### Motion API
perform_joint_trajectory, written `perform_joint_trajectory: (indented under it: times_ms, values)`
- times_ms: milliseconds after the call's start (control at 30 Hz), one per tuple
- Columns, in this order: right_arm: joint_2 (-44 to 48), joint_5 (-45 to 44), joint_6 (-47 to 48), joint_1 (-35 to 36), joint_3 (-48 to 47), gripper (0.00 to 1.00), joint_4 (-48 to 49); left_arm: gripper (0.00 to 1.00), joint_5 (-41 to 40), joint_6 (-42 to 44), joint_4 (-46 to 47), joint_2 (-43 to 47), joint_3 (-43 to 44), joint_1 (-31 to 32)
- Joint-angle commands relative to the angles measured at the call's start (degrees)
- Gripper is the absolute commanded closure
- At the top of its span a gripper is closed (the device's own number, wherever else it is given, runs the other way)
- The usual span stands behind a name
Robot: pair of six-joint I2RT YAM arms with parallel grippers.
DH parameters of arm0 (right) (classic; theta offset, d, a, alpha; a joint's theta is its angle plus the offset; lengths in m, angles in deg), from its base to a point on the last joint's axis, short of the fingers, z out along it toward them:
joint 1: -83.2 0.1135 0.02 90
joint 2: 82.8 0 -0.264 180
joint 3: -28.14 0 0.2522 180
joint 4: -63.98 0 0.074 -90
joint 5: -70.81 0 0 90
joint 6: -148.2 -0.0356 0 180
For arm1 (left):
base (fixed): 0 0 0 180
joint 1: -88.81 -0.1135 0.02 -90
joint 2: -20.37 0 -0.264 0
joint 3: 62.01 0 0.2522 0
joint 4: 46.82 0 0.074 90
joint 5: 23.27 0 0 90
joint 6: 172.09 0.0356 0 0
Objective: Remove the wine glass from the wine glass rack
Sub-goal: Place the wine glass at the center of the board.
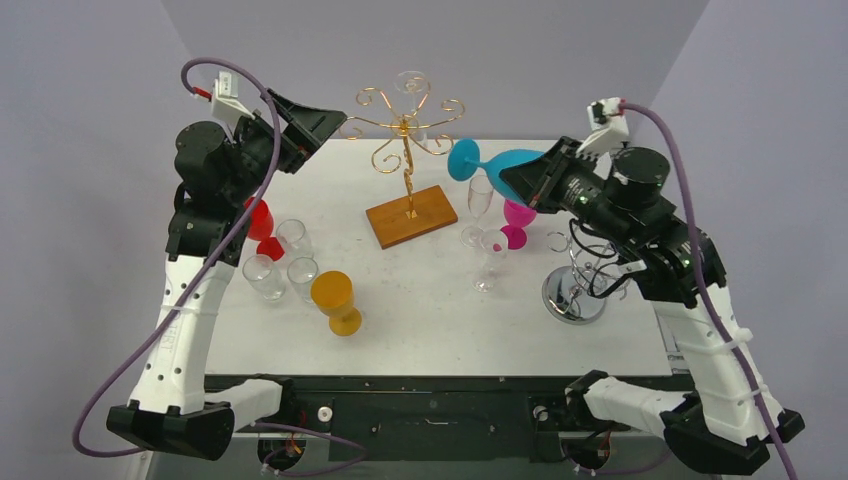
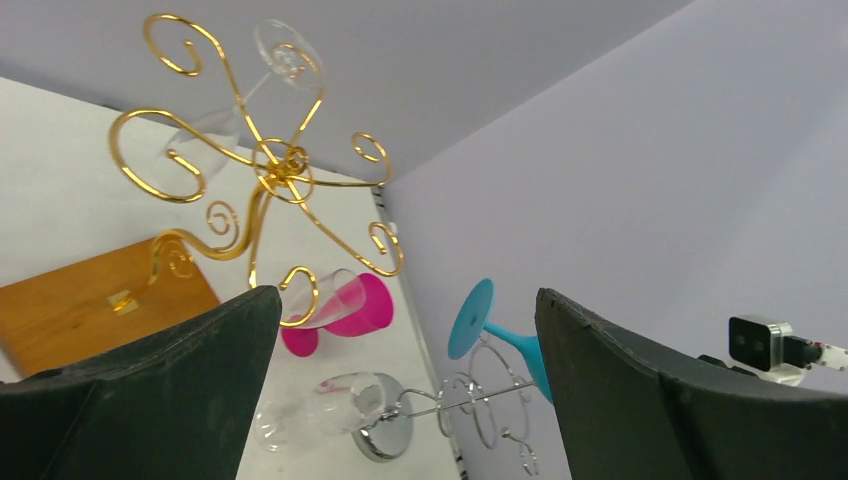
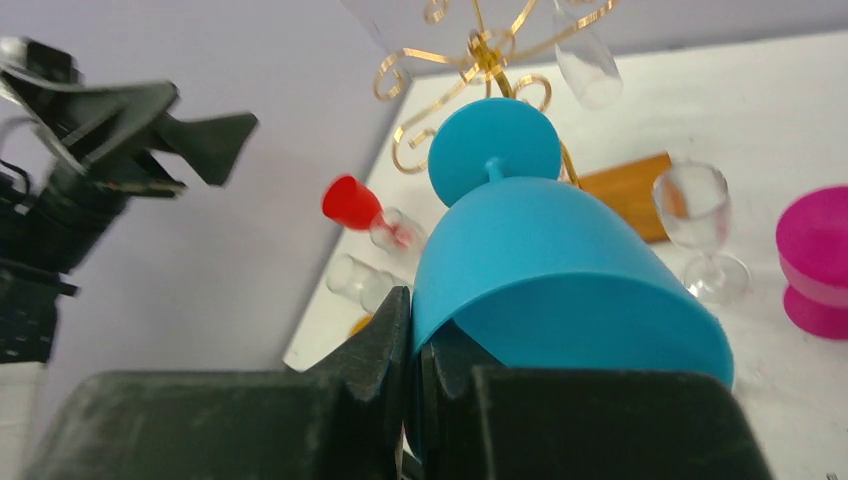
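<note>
The wine glass rack, gold wire with curled arms on a brown wooden base, stands at the back centre of the table. A clear wine glass hangs upside down from one of its rear arms. My right gripper is shut on the rim of a blue wine glass, which it holds tilted in the air to the right of the rack and apart from it. My left gripper hangs open and empty in the air left of the rack.
A chrome wire stand on a round base is under the right arm. A pink cup and two clear wine glasses stand right of the wooden base. An orange goblet, a red glass and clear tumblers stand at the left.
</note>
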Motion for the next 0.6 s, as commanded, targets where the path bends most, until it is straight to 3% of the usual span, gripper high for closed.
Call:
perform_joint_trajectory:
  times_ms: [0,567]
  values:
    - [-3.49,-6.24,6.16,4.59,-2.49,1.00,-11.89,0.04,-4.81,9.11,-5.14,2.07,2.60,-0.51]
    - [-13.50,-12.36,8.20,17.92,-0.69,1.00,-16.63,0.04,-5.24,11.72,-4.63,1.21,-0.06,-2.34]
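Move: Ahead and to the left of the right hand, which holds the blue wine glass by its bowl, lies the board's centre: about 6 cm farther out, 11 cm left and 45 cm below. The near clear glass is 4 cm ahead and 3 cm right, some 36 cm down. The gold rack stands 23 cm ahead and 14 cm left, its middle 30 cm lower. From the left hand the board's centre is roughly 4 cm back, 15 cm right and 46 cm down. Lowering the blue glass some 12 cm towards the board's centre, the right arm also swings it about 6 cm left, tipping its fingers roughly 25 degrees further down while they keep their pinch on the bowl. The empty left hand, still open, eases a few centimetres left and down, off to the rack's left. ##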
